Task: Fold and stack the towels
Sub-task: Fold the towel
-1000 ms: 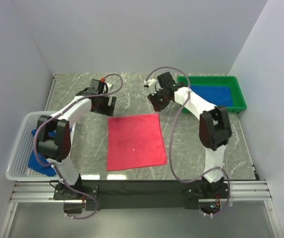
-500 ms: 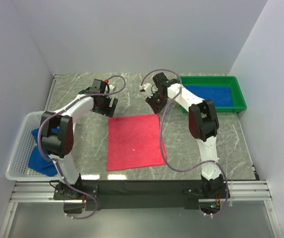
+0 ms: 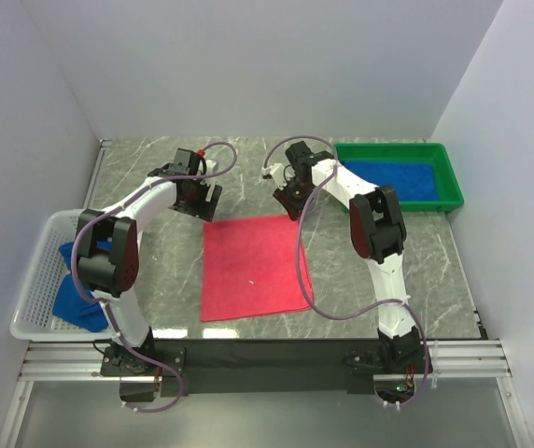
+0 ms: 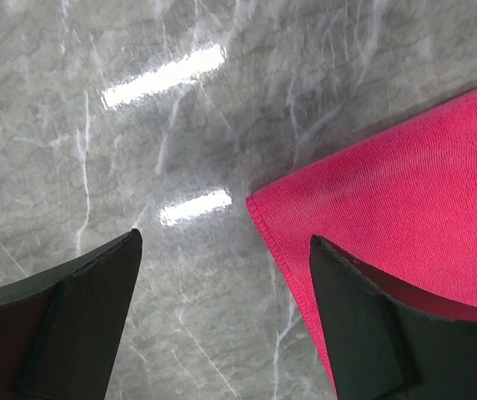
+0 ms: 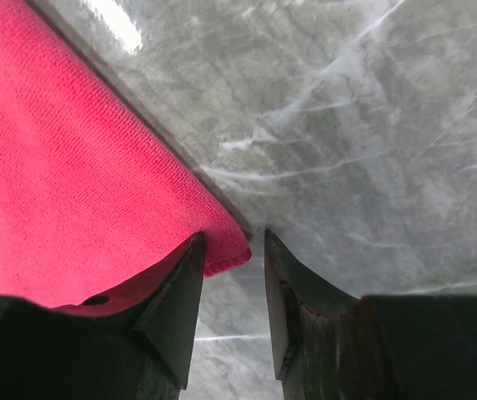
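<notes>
A pink-red towel [image 3: 253, 266] lies flat in the middle of the marble table. My left gripper [image 3: 203, 207] is low over its far left corner. In the left wrist view the left gripper [image 4: 223, 237] is wide open, with one finger [image 4: 72, 308] over bare marble and the other [image 4: 372, 317] over the towel [image 4: 405, 183]. My right gripper [image 3: 293, 207] is at the far right corner. In the right wrist view the right gripper [image 5: 233, 235] is narrowly open, and the towel [image 5: 72, 167] corner sits in the gap. One blue towel [image 3: 393, 179] lies in the tray, another [image 3: 76, 299] in the basket.
The green tray [image 3: 407, 207] stands at the back right, close to the right arm. The white lattice basket [image 3: 38, 261] sits at the left edge beside the left arm. White walls enclose the table at the back and on both sides.
The right arm has brought its gripper down onto the towel's far right corner. The left gripper held still at the far left corner.
</notes>
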{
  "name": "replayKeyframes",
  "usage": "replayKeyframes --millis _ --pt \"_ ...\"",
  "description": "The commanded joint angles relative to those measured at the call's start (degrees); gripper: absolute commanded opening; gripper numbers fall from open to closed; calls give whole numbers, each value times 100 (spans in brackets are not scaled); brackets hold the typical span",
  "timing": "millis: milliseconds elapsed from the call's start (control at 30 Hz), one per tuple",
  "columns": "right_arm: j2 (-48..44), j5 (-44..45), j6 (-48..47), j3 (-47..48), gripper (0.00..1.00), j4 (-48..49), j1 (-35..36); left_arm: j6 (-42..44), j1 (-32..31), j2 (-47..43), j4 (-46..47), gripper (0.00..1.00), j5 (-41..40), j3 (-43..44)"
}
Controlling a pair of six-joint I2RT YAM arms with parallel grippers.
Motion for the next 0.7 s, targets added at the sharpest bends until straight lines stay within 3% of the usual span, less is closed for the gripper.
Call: replayKeyframes --millis 0,133,267,433,467,667 --pt "162 109 -84 293 41 -106 -1 40 -53 80 -146 87 36 305" --pt "207 285 -119 284 40 -168 -10 22 -53 133 -137 87 115 366" --pt "128 250 -154 127 24 -89 -1 57 -53 308 -172 84 185 516" --pt "128 294 -181 91 6 -97 42 154 -44 607 -102 70 317 639" --pt "119 320 -181 56 4 -80 43 189 -53 651 -111 63 378 665" --pt "66 329 -190 -102 2 8 42 347 -53 836 -172 50 686 780"
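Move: The red towel's far right corner already lies between the half-open right fingertips, practically at the hand point. Its far left corner is about 1 cm ahead of the left hand, 1 cm to its right and 5 cm below. From the left hand, the laundry basket's middle is about 17 cm back and 30 cm left. From the right hand, the green tray's middle is some 13 cm ahead and 28 cm right. The right fingers close from half open to shut on the towel's far right corner and pinch it, the hand staying in place at the table. The left hand, above the far left corner, first holds nearly still, then sinks about 3 cm while easing slightly right and forward, fingers tipping more downward and closing from wide to half open around the corner; contact there can't be seen. ##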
